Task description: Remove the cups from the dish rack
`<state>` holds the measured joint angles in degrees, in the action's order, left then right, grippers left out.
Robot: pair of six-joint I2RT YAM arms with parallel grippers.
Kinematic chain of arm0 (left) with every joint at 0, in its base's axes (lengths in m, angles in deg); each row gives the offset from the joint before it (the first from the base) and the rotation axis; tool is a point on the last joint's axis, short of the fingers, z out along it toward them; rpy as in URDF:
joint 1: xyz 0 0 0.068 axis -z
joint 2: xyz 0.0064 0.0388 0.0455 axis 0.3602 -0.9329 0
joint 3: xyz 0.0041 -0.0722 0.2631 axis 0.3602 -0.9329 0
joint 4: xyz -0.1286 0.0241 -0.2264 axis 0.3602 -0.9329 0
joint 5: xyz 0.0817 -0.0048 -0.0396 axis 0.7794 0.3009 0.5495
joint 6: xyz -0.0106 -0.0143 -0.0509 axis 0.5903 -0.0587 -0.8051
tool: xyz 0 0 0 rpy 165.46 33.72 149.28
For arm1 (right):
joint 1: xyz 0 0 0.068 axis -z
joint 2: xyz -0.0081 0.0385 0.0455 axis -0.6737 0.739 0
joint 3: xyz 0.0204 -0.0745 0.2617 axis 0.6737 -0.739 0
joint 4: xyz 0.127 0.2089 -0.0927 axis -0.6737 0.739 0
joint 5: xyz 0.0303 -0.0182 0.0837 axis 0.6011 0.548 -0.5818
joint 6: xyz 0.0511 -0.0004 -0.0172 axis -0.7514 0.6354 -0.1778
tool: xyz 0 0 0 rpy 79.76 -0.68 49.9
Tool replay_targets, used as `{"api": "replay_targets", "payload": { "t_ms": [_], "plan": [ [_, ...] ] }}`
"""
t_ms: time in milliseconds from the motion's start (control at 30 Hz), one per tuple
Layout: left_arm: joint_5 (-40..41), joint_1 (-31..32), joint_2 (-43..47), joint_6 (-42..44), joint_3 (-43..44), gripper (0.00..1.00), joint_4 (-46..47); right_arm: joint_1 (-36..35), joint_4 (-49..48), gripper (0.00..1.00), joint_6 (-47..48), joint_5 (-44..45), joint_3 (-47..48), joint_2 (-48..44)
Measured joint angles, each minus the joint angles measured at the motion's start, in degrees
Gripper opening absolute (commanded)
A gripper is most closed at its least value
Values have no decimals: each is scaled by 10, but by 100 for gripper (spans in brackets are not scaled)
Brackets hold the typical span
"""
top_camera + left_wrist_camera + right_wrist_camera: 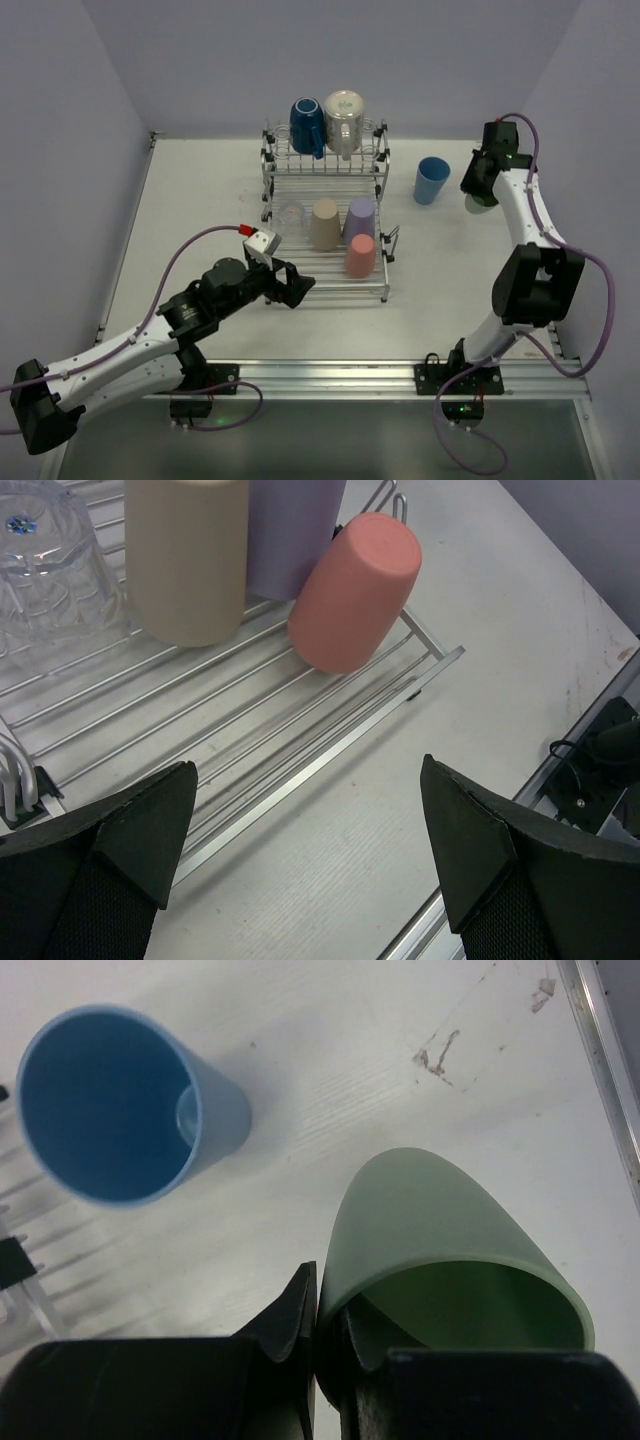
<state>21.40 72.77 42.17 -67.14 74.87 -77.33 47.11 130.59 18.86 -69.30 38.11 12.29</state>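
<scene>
The chrome dish rack [330,280] holds a clear cup [290,215], a tan cup [325,224], a lavender cup [360,218] and a pink cup [360,256], all upside down. On its raised far tier sit a dark-blue mug [307,126] and a clear glass mug [343,120]. My left gripper [292,283] is open at the rack's near left edge; its wrist view shows the pink cup [355,590], tan cup [185,555] and clear cup [50,560]. My right gripper [482,185] is shut on the wall of a green cup [450,1250], right of the light-blue cup [431,180] that stands upright on the table.
The light-blue cup [120,1100] stands just left of the held green cup. An aluminium rail [400,375] runs along the table's near edge. Grey walls close in the left, far and right sides.
</scene>
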Motion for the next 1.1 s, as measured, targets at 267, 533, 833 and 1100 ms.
{"api": "replay_targets", "payload": {
  "t_ms": [267,533,833,1100],
  "plan": [
    [-19,0,-1,0,-9,100,26,37,43,3,28,-28,107,155],
    [-25,0,-5,0,-9,100,33,45,76,16,52,-55,116,210],
    [-25,0,-23,0,-9,100,35,47,79,52,51,-62,117,209],
    [-28,0,-83,0,19,100,39,35,44,77,31,-64,68,65]
  ]
}}
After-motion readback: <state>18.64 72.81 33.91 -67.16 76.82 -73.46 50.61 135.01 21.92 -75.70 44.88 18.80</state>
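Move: The right hand, still pinching the green cup by its wall, is about 18 cm above the table spot it goes for, which lies some 3 cm ahead and 5 cm to its right. The blue cup stands about 12 cm ahead and 6 cm left of this hand, its middle 12 cm lower. From the open left hand, the pink cup is roughly 14 cm ahead, 12 right and 11 below; the purple cup is 22 ahead and 12 right, the tan cup 22 ahead and 4 right, both about 10 below. The right hand lowers the green cup about 10 cm, easing some 3 cm forward and to the right at first, tipping its fingers about 15 degrees further down to set the cup on the open table nearer and to the right of the blue one, then opens, lets go of the wall and rises about 8 cm clear. The left hand, wide open and empty, only drifts some 2 cm right and slightly down towards the pink cup, touching nothing. ##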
